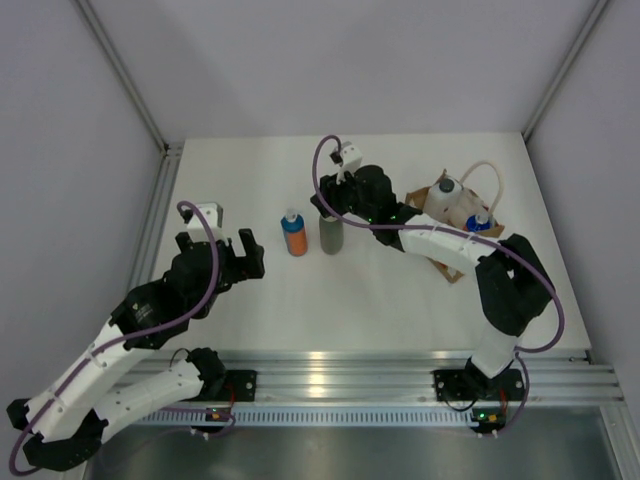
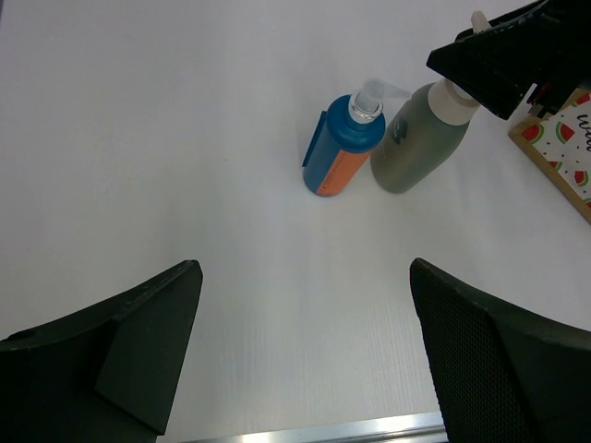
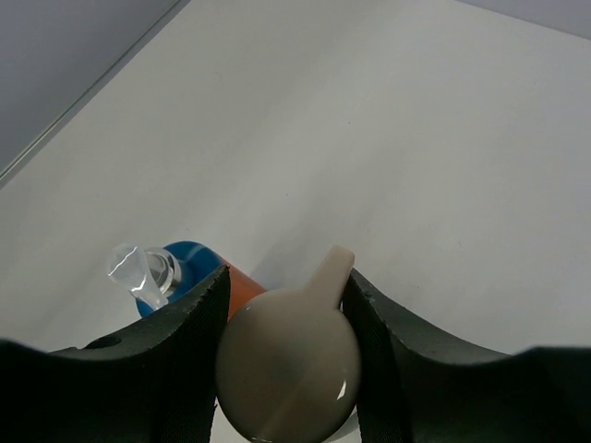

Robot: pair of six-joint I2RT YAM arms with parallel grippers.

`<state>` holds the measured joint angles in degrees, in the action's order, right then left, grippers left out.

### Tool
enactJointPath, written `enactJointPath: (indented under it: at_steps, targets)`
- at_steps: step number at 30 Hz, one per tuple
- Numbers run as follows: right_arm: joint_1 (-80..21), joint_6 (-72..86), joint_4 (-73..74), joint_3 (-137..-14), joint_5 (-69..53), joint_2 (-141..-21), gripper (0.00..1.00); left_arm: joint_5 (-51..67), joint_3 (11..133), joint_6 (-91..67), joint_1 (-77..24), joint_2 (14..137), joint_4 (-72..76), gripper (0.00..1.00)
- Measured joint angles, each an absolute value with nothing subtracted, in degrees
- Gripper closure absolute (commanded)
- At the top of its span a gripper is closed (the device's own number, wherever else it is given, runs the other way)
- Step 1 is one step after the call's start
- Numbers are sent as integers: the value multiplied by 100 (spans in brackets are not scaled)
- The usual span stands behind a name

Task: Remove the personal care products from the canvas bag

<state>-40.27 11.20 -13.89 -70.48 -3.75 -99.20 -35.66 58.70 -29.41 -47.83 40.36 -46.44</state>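
Observation:
A grey-green bottle (image 1: 331, 236) with a beige cap (image 3: 288, 369) stands upright on the white table, close beside an orange bottle with a blue cap (image 1: 293, 236). My right gripper (image 1: 330, 205) is opening around the grey-green bottle's cap; both fingers flank its sides in the right wrist view (image 3: 286, 295). The canvas bag (image 1: 451, 266) lies at the right. A white bottle with a dark grey cap (image 1: 443, 200) and a bottle with a blue top are in it. My left gripper (image 1: 235, 255) is open and empty, left of the two standing bottles.
The bag's cream loop handle (image 1: 482, 172) arches over its far side. Its watermelon-printed side (image 2: 565, 148) shows in the left wrist view. Grey walls enclose the table on the left, back and right. An aluminium rail (image 1: 330, 370) runs along the near edge.

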Motion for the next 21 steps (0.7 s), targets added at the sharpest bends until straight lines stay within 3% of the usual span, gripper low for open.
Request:
enactJointPath:
  at_steps: [7,14,21]
  targets:
    - [-4027,1164,-1544,-7050,-423,-9874,16,-3544,5870,-2943,-4783,4025,-4646,2]
    - [-3981,954,-1168,-7061,-427,-9321,10,-3256,5870,-2939,-4783,4023,-4650,2]
    - [-3518,956,-156,-7030,242,-7708,1,-3057,5822,-2928,-4783,4053,-4665,2]
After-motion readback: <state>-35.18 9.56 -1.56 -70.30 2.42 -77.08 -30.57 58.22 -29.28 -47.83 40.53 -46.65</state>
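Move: The green pump bottle already stands on the table with its pump head in the right fingers, its middle about 8 cm below the right hand. The blue-orange bottle is some 9 cm to the left of that hand, level with it fore and aft and 11 cm below. The canvas bag's middle lies roughly 29 cm to its right and 3 cm farther out. From the left hand the green pump bottle is about 18 cm ahead, 15 cm to the right and 16 cm below. The green pump bottle's head is let go as the right fingers spread from half open to wide. The right hand lifts off slowly at first, then faster, rising about 13 cm in all and swinging some 10 cm right, back towards the canvas bag, while it turns slightly clockwise and its fingertips tip up a little. ##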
